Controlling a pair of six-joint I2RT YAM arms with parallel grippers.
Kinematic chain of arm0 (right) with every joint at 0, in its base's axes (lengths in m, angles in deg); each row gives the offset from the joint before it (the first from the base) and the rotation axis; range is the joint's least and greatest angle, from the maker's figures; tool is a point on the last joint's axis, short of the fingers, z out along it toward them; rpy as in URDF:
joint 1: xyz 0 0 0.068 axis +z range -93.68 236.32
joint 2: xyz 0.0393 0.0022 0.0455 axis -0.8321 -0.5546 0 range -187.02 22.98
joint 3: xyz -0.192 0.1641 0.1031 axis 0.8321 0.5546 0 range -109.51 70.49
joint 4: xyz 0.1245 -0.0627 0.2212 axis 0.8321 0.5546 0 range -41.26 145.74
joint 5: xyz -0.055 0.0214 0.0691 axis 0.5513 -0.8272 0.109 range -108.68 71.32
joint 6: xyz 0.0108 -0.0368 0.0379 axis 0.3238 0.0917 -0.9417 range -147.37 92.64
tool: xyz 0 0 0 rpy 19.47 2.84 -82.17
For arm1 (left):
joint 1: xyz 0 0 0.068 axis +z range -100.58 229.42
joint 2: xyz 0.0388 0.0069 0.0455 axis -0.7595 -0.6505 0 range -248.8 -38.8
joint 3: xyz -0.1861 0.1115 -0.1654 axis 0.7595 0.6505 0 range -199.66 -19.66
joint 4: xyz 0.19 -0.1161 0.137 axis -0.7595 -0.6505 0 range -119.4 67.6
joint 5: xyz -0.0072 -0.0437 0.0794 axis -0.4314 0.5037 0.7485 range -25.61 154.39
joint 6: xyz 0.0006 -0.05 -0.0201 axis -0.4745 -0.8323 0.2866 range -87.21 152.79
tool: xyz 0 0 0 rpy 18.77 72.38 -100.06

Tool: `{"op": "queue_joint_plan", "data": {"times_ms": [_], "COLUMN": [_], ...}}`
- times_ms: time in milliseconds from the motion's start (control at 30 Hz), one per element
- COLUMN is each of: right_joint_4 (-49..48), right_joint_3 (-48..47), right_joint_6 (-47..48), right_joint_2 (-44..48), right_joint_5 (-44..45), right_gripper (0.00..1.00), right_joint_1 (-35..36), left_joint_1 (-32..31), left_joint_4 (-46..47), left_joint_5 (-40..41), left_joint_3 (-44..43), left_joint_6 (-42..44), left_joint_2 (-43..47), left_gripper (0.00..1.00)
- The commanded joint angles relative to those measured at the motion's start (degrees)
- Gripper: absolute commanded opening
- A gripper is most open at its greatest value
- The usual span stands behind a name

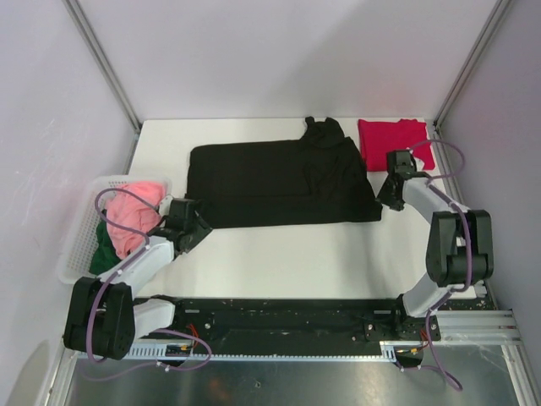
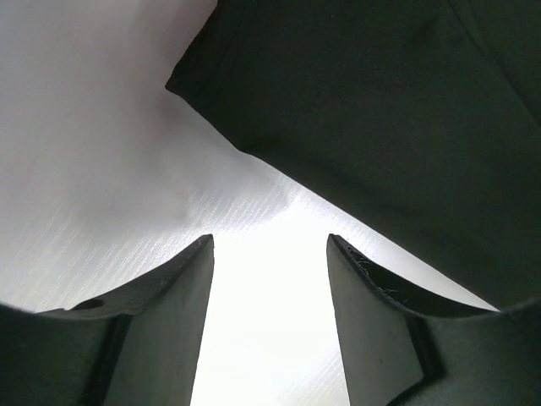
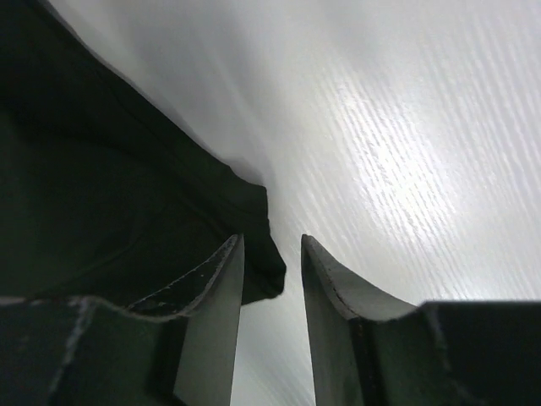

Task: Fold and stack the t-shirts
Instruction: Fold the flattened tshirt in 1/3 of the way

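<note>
A black t-shirt [image 1: 279,182] lies folded into a long band across the middle of the white table. A crimson t-shirt [image 1: 390,139] lies folded at the back right. My left gripper [image 1: 196,222] sits low by the black shirt's near left corner. In the left wrist view the gripper [image 2: 269,238] is open over bare table, the black cloth [image 2: 380,110] just ahead of it. My right gripper [image 1: 387,196] is at the shirt's near right corner. Its jaws [image 3: 270,238] stand apart, and the corner of the black cloth [image 3: 101,194] pokes loosely into the gap.
A white lattice basket [image 1: 80,245] stands at the table's left edge, holding a pink garment [image 1: 135,211] and a dark green one [image 1: 106,254]. Metal frame posts rise at the back corners. Bare white table shows in front of the black shirt.
</note>
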Motion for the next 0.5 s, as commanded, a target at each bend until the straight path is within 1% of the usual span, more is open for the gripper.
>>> {"op": "queue_joint_plan", "data": {"times_ms": [0,233,333,467], "right_joint_4": [-1.7,-9.3,-11.2,-11.4], "right_joint_3": [4.4,14.9,16.9,18.0], "right_joint_6": [-2.2,-4.8,-5.5,-6.4], "right_joint_2": [6.6,9.4,10.0,11.7], "right_joint_5": [-4.2,-12.0,-12.8,-11.2], "right_gripper": [0.38,0.38,0.38,0.38], "right_joint_1": [-2.0,-3.0,-3.0,-3.0], "left_joint_1": [0.6,0.6,0.6,0.7], "left_joint_4": [0.4,0.3,0.4,0.3], "left_joint_5": [1.7,1.6,1.6,1.7], "left_joint_3": [-0.5,-0.6,-0.5,-0.4], "left_joint_6": [-0.9,-0.4,-0.3,-0.1], "left_joint_2": [1.8,1.8,2.0,2.2], "left_gripper": [0.61,0.61,0.61,0.61]}}
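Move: The near right corner of the black t-shirt lies about 4 cm back from the right hand, 2 cm to its left and some 4 cm below. At table height, the folded red shirt is roughly 19 cm ahead of this hand and 2 cm to its right; the black sleeve at the far edge is about 24 cm ahead and 20 cm left. From the left hand that corner lies some 54 cm to the right, 6 cm ahead and 3 cm below. The right hand lifts a little at first, then sweeps back about 5 cm, down and slightly left, towards the near right corner of the black t-shirt, easing forward a touch at the very end with its fingers just above the table. The wrist rolls some 10 degrees, left side rising, while the fingers stay partly open without closing, the left one coming right up to the corner. ##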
